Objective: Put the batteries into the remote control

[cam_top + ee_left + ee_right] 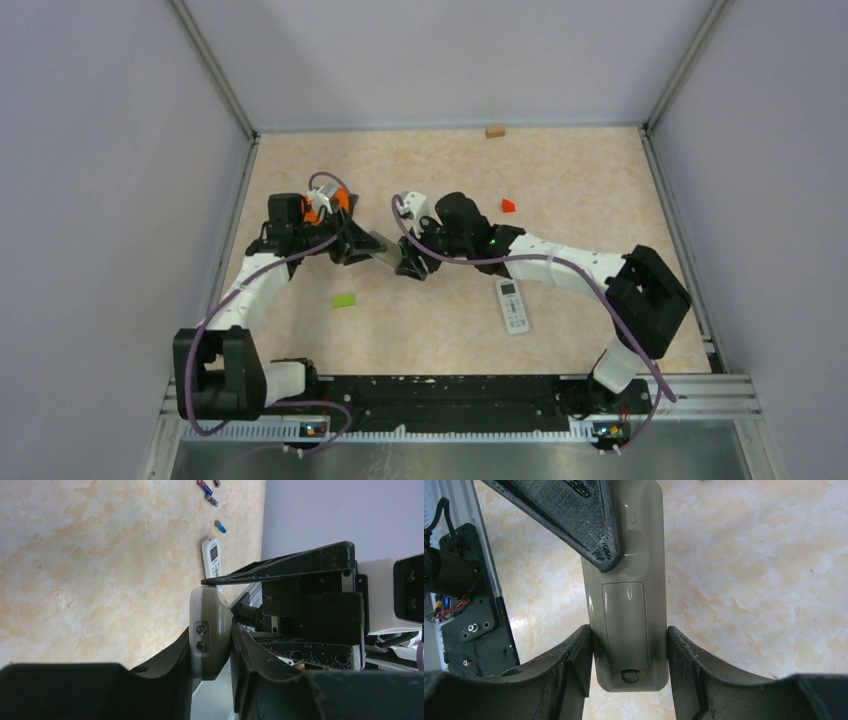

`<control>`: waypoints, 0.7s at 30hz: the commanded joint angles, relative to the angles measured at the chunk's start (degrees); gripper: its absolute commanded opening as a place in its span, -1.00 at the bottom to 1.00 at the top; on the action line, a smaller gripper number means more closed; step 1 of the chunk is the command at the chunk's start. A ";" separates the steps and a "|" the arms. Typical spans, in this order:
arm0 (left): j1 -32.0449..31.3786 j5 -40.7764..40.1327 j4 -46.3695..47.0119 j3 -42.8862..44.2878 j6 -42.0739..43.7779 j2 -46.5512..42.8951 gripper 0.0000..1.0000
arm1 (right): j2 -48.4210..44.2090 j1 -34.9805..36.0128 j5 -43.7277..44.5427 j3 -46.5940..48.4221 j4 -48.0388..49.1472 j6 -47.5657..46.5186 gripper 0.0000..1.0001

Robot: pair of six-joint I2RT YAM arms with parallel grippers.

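A grey remote control (385, 248) hangs above the table between both arms. My right gripper (629, 645) is shut on its lower end, a finger pressed against each long side. The remote control's back (644, 540) faces the right wrist camera, and its battery cover (626, 625) is closed. My left gripper (211, 635) is shut on the other end (210, 625), with both fingers touching its faces. Several batteries lie on the table far off: a purple one (204, 486), a dark one (211, 500) and a blue one (220, 527). None shows in the top view.
A white remote (513, 305) lies face up on the table under the right arm, also in the left wrist view (212, 560). A green block (344, 300), a red wedge (508, 205) and a tan block (494, 131) lie on the table. Walls enclose three sides.
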 commanded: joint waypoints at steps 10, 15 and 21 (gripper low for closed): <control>-0.13 -3.63 9.48 -3.39 1.65 -6.10 -1.00 | -5.49 -4.11 4.97 -4.47 7.34 13.24 0.55; -2.69 -7.56 26.25 -9.43 -6.04 -8.45 -1.00 | -12.40 -12.30 -0.31 -16.08 19.55 35.51 0.51; -10.98 -20.38 31.57 -10.33 -5.68 -5.26 -1.00 | -19.71 -12.57 10.23 -21.73 17.15 48.15 0.39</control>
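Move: The remote control is already off the table with both my hands on it: its middle is some 3 cm right and 1 cm back of my left hand, and about 4 cm left and 3 cm ahead of my right, near hand height. Down on the table, some 15 cm below my right hand, the battery cluster lies about 25 cm right and 8 cm ahead, the blue battery 30 cm right and 2 cm ahead, and the white remote 24 cm right and 5 cm back. I open my right fingers off the battery-cover end of the remote control, then pull that hand away to the right by nearly 10 cm and forward by about 4, keeping level and swinging it some 30 degrees clockwise with its fingers open. My left hand keeps its pinch on the other end, rolls about 15 degrees and eases a little to the right late on. ##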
